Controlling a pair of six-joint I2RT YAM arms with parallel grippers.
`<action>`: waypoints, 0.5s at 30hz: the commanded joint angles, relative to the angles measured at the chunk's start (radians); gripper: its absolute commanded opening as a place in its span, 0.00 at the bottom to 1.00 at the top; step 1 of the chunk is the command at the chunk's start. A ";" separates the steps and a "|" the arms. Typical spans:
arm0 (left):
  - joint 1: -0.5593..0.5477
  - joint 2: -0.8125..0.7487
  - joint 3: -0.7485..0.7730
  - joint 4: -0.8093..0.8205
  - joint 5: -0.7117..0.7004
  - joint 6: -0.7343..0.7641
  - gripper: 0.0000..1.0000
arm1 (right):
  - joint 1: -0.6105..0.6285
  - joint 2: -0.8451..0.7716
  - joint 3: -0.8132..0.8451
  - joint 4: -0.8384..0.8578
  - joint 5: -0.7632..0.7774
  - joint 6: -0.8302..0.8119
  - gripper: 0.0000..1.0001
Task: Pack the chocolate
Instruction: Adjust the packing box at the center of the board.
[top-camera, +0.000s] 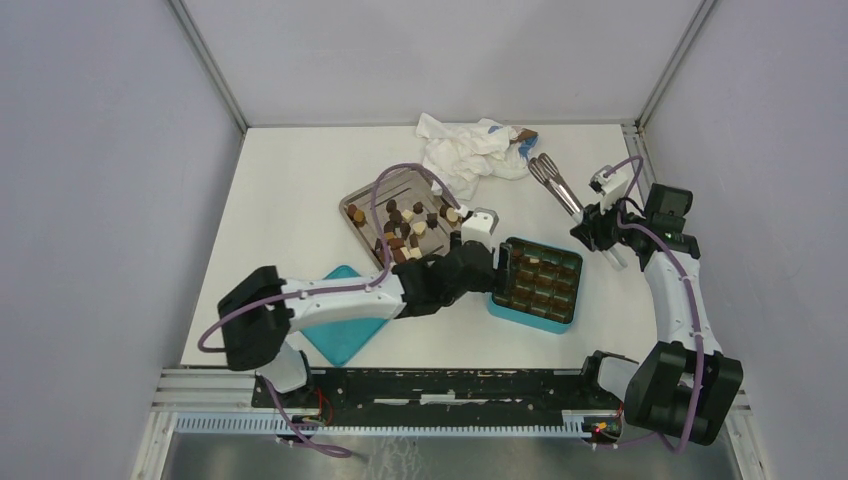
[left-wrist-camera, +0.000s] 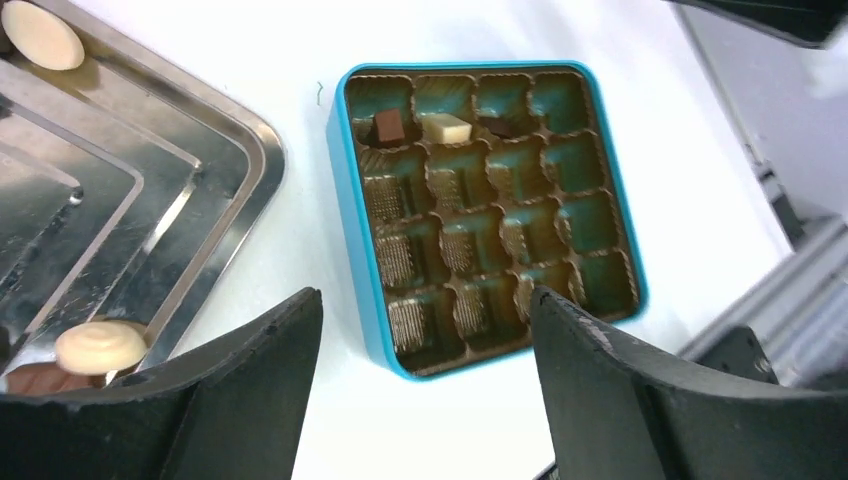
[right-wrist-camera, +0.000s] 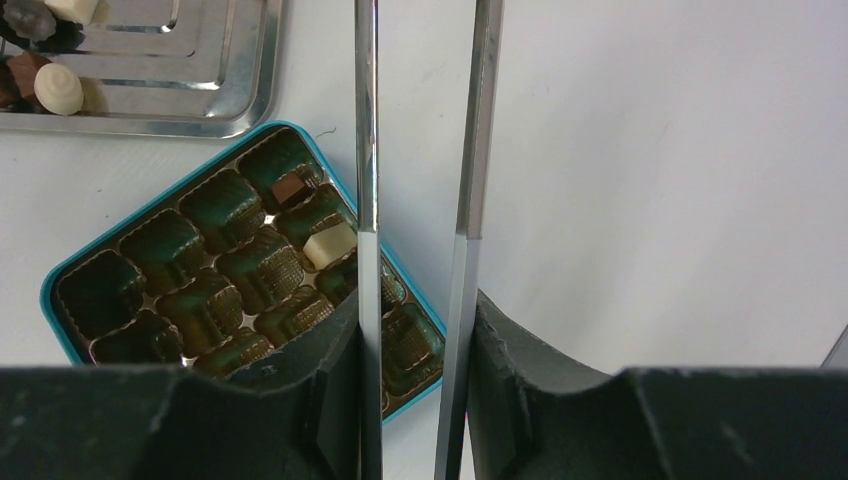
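A teal box (left-wrist-camera: 342, 200) with a gold-brown cell insert holds three pieces of chocolate in one row: brown (left-wrist-camera: 389, 127), cream (left-wrist-camera: 446, 127) and dark (left-wrist-camera: 497, 127). My left gripper (left-wrist-camera: 425, 310) hangs open over the box's left edge with nothing between its fingers. In the top view it (top-camera: 495, 270) is at the box's left side. Several more pieces of chocolate (top-camera: 405, 225) lie on the steel tray (top-camera: 352, 205). My right gripper (right-wrist-camera: 415, 330) is shut on a pair of metal tongs (right-wrist-camera: 366, 150), held right of the box (top-camera: 537, 285).
A crumpled white cloth (top-camera: 465, 150) with blue marks lies behind the tray. A teal lid (top-camera: 345, 320) lies flat under my left arm. The tongs' tips (top-camera: 545, 165) point toward the cloth. Metal rails border the table's right side and near edge.
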 joint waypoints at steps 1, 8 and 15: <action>0.032 -0.186 -0.070 -0.031 0.097 0.145 0.84 | 0.027 -0.021 0.007 0.016 -0.014 -0.031 0.40; 0.316 -0.462 -0.100 -0.190 0.349 0.173 0.99 | 0.196 -0.014 0.066 -0.046 0.095 -0.057 0.40; 0.393 -0.610 -0.063 -0.437 0.125 0.453 1.00 | 0.450 0.088 0.217 -0.147 0.314 -0.083 0.40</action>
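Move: Some 19 cm to the left hand's left and 13 cm ahead lies the middle of the chocolate tray, about 13 cm lower. The packing box, already released, sits about 8 cm to this hand's right, 2 cm ahead and 12 cm below. From the right hand, which holds the tongs, the tray is about 34 cm left and 13 cm ahead, the box 8 cm left and 2 cm back, the white cloth 19 cm left and 28 cm ahead, all some 13 cm below. Pulling clear of the packing box, the left hand swings about 17 cm left while climbing some 13 cm, edging forward late on, up towards the chocolate tray with its empty fingers spreading fully open. The right hand keeps its grip on the tongs and brings them about 8 cm left towards the tray, turning some 15 degrees counter-clockwise. ##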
